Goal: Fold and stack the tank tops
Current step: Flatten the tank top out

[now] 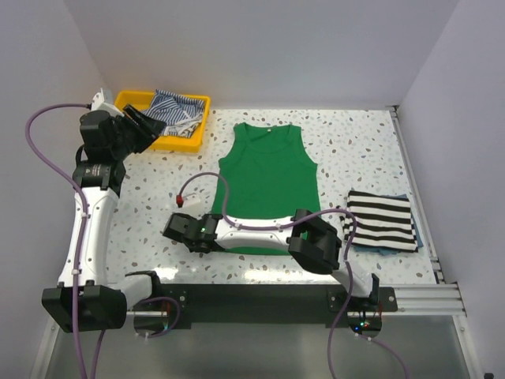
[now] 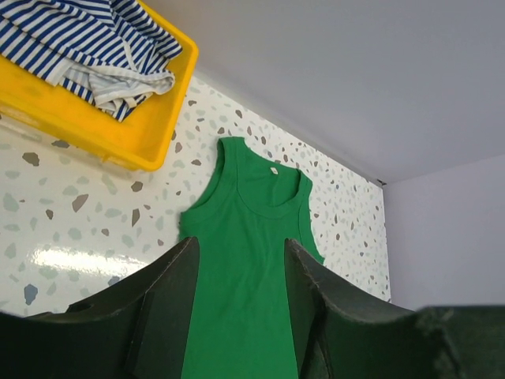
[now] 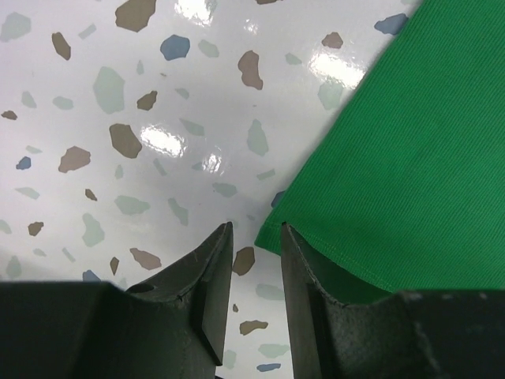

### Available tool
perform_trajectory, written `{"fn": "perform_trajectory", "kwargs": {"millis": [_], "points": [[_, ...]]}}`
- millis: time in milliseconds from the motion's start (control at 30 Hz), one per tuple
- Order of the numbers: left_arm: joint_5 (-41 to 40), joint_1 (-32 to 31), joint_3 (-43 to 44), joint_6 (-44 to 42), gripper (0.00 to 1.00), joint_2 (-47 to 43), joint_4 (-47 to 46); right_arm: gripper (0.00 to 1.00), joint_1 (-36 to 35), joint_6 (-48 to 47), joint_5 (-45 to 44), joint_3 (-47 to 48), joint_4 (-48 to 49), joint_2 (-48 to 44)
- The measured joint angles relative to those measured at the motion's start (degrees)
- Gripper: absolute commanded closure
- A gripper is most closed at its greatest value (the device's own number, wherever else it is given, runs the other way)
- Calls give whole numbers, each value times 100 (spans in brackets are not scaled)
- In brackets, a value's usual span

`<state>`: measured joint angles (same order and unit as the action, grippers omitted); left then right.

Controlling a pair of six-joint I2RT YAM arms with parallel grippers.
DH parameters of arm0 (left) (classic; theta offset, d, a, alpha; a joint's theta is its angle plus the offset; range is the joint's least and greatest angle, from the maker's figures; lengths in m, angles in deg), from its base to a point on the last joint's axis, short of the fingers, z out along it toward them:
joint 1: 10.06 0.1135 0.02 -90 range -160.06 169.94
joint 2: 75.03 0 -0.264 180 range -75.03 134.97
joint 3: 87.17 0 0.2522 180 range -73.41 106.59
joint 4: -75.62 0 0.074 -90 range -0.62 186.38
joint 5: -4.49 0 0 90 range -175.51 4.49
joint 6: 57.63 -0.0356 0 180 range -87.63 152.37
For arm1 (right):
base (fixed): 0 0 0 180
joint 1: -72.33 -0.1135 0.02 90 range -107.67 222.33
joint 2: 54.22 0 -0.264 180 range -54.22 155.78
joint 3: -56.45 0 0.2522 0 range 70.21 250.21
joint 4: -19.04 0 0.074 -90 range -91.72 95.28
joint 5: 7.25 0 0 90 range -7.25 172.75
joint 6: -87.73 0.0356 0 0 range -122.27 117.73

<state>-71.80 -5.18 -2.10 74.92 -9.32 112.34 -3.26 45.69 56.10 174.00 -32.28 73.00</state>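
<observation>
The green tank top [image 1: 267, 175] lies flat in the middle of the table, neck away from me. My right gripper [image 1: 175, 229] is low at its near left corner. In the right wrist view its jaws [image 3: 256, 229] stand a narrow gap apart, open, with the green hem corner [image 3: 272, 233] at the gap beside the right finger. The black-and-white striped top [image 1: 381, 219] lies folded at the right, a blue edge showing beneath it. The blue-and-white striped top [image 1: 175, 106] is crumpled in the yellow tray [image 1: 130, 99]. My left gripper [image 1: 154, 126] hovers by the tray, open [image 2: 241, 245] and holding nothing.
The yellow tray [image 2: 87, 130] sits at the back left corner. A metal rail [image 1: 414, 189] runs along the table's right edge and white walls enclose the back and sides. My right arm [image 1: 260, 233] lies across the green top's lower hem.
</observation>
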Motion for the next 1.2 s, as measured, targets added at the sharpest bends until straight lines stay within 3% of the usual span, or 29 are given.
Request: {"fn": "perform_trajectory", "kwargs": {"millis": [300, 533, 600, 733, 933, 1100, 1200], "points": [[173, 0, -525, 33, 49, 50, -240, 66, -129, 0, -96, 2, -120, 269], [236, -9, -1093, 33, 51, 153, -623, 99, -129, -35, -243, -39, -164, 326], [229, -59, -1360, 33, 52, 223, -741, 100, -129, -39, -262, -190, -63, 236], [127, -507, -1781, 28, 52, 570, -916, 100, -129, -61, -170, -1064, 334, -297], [68, -1502, -1915, 33, 52, 1469, -1261, 100, -125, -85, 293, -3040, 933, -1923], [-74, -1690, -1956, 35, 53, 2245, -1624, 100, -127, -4, 533, -4098, 1270, -3176], [-160, -1744, -1956, 35, 53, 2752, -1812, 100, -127, 52, 601, -4262, 1333, -3427]]}}
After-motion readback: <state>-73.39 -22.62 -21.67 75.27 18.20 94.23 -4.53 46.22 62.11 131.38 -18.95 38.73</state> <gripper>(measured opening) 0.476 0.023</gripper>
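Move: Just below the right hand is the tank top's near left hem corner: about 4 cm down, 1 cm back and 1 cm right. From the same hand, the left underarm corner is some 24 cm ahead and 6 cm right, the right hem corner about 37 cm right and 2 cm back. The left hand goes for that underarm corner, some 7 cm ahead, 14 cm right and 32 cm below; the yellow bin lies about 20 cm ahead of this hand, 5 cm left. Sinking about 3 cm onto the near left hem corner, the right hand shuts its fingers and pinches it, then draws it roughly 11 cm right across the tank top's front and 5 cm back, lifting as it goes. The left hand, partly open, drops some 27 cm, swinging right midway towards the left underarm corner and tipping its fingers down. ##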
